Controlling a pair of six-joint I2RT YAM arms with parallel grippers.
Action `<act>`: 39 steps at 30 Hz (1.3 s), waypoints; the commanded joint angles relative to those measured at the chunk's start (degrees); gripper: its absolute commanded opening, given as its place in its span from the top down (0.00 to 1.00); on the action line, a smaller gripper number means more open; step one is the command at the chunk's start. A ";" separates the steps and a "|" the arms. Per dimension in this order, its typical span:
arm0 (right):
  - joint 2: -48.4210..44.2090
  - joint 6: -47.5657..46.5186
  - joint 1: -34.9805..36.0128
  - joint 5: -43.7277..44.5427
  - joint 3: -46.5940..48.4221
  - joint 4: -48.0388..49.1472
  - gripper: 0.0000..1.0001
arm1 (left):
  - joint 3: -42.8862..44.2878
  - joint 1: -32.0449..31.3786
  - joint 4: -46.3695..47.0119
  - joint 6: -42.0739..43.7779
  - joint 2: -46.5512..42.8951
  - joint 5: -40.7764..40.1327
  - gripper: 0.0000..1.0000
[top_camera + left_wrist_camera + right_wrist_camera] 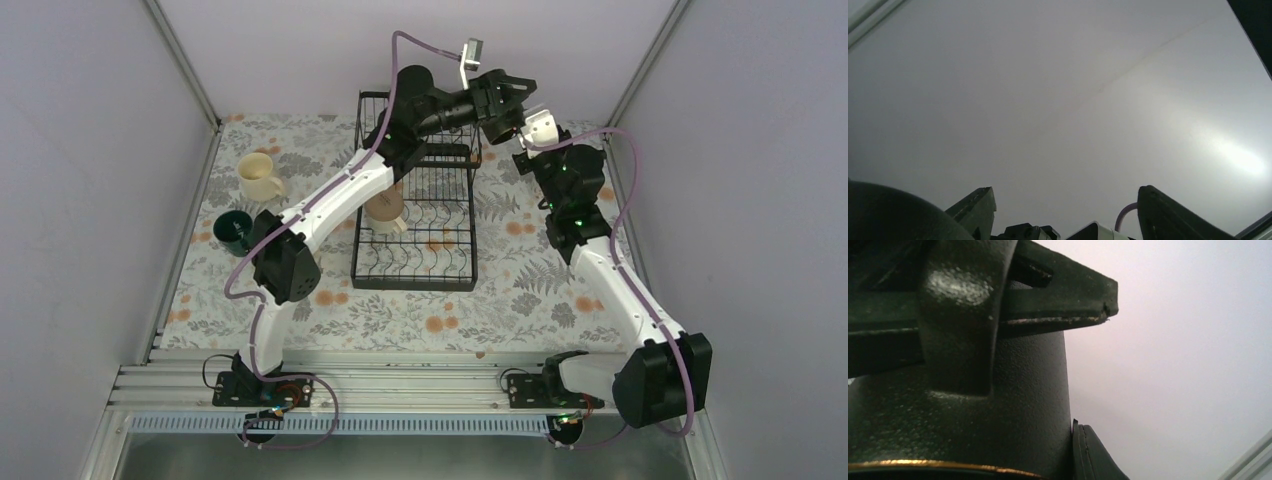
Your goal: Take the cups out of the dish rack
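Observation:
The black mug (497,130) with a gold rim is in the air behind the right of the black wire dish rack (440,275). My right gripper (517,137) is shut on it; one pad (1093,455) presses its wall (1013,405). My left gripper (508,100) is open beside it, its fingers (975,205) wide apart with nothing between them. One left finger (1063,295) lies by the mug's handle (963,315). A tan mug (385,210) sits in the rack. A cream mug (260,177) and a dark green mug (235,230) stand on the table at the left. The off-white and orange-yellow mugs are out of view.
The left arm (340,190) stretches across the rack and hides part of its raised basket (375,120). Grey walls close in the back and both sides. The floral tablecloth (520,290) covers the table.

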 commanded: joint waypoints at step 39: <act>-1.41 -2.82 -6.98 -0.01 15.27 -10.45 0.97 | -17.23 9.70 -9.25 17.07 -16.89 0.43 0.00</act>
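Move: The black cup hangs between the hands: its middle is about 4 cm ahead, 4 cm left and 3 cm above the right hand, and some 6 cm below and 2 cm left of the left hand. From the right hand, the patterned cup stands roughly 10 cm ahead, 9 cm right and 33 cm down. From the left hand, the rack's upper tier is about 17 cm left, 8 cm ahead and 20 cm down, the beige cup 26 cm left, 4 cm ahead and 37 cm down. Leftwards, about 7 cm, the left hand slips off the upturned handle of the black cup, its already parting fingers opening fully; it first eases back a little, then heads left towards the rack, ending forward and some 3 cm lower. The right hand keeps its pinch on the cup's rim, nearly still at first, then draws right and up, about 3.5 cm each. ##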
